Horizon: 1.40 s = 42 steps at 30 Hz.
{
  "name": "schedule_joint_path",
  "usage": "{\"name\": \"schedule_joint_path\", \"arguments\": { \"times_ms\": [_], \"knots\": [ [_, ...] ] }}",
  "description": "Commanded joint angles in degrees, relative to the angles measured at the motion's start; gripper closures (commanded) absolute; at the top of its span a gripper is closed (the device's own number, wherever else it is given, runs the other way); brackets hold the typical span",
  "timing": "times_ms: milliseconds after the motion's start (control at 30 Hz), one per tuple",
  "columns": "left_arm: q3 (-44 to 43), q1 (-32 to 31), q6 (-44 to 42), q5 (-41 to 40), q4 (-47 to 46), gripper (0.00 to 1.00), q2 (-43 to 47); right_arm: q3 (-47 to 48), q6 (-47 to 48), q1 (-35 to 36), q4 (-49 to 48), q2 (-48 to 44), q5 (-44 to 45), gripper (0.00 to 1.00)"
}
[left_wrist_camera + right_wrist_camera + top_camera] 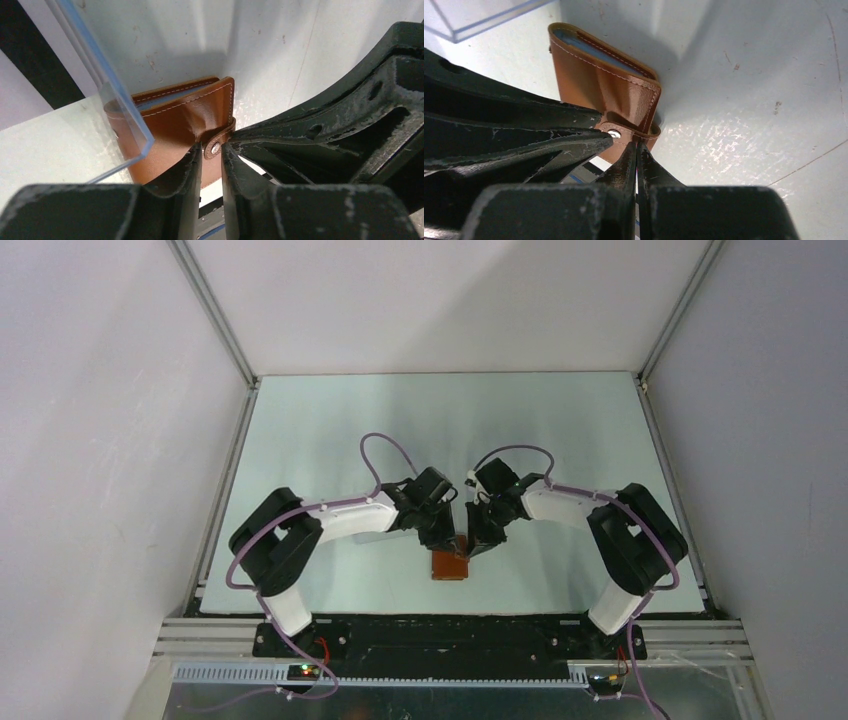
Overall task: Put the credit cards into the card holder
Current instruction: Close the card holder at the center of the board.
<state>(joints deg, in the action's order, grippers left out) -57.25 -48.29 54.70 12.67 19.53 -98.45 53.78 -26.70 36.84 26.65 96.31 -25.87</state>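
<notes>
The card holder [450,565], a tan-brown leather wallet, lies folded near the table's front middle. Its stitched cover [170,120] faces the left wrist camera. Pale blue-grey pockets show at its upper edge [589,47]. My left gripper [211,148] has its jaws a narrow gap apart, one fingertip on either side of the snap tab [215,148]. My right gripper [638,145] is shut, pinching a thin leather edge just under the tab's loop [649,131]. From above, both grippers [440,530] [478,540] meet over the wallet. No credit cards are in view.
A clear plastic box corner with a blue-tinted edge [125,100] stands close to the wallet's left side, and shows again in the right wrist view [474,20]. The table's front edge and black base rail [450,635] run just in front of the wallet.
</notes>
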Motion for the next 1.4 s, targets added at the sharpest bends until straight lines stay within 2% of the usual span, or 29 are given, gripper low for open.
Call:
{"name": "schedule_joint_path", "arguments": {
  "times_ms": [0, 567, 700, 733, 800, 1367],
  "knots": [
    [0.6, 0.3, 0.9, 0.9, -2.1, 0.76, -0.7, -0.3, 0.4, 0.5, -1.8, 1.3, -0.5, 1.00],
    [2.0, 0.2, 0.4, 2.1, -2.3, 0.85, 0.0, -0.3, -0.7, 1.2, -3.6, 2.8, -1.1, 1.00],
    [2.6, 0.1, 0.3, 1.9, -2.3, 0.93, 0.5, -0.3, -1.0, 1.3, -3.9, 2.8, -1.3, 1.00],
    [2.6, 0.2, 0.3, 1.9, -2.4, 0.98, 0.5, -0.3, -1.0, 1.3, -4.0, 2.8, -1.4, 1.00],
    [2.6, 0.2, 0.3, 1.9, -2.4, 1.00, 0.6, -0.3, -1.1, 1.3, -4.0, 2.7, -1.4, 1.00],
    [1.7, 0.2, -0.7, 1.0, -2.3, 1.00, 4.1, -0.3, -1.4, 0.6, -4.5, -3.0, -1.7, 1.00]
  ]
}}
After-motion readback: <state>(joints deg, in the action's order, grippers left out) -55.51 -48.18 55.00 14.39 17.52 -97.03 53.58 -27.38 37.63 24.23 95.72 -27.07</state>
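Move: The card holder's strap button sits right under my left fingertips, about 1 cm lower, with my partly open fingers on both sides of it. From my right fingertips the button is about 1 cm to the left and 1 cm down. Counted from my left hand, the card holder's middle lies some 3 cm left, 1 cm back and 2 cm down. The clear box's middle is roughly 12 cm left, 5 cm ahead and 2 cm down. With both hands I sink about 1 cm at the strap. There my left hand eases slightly back and shuts its fingers fully beside the button, while my closed right fingertips creep about 1 cm left along the strap. Then both hands rise together a little over 1 cm at the strap; whether it is pinched can't be seen. ##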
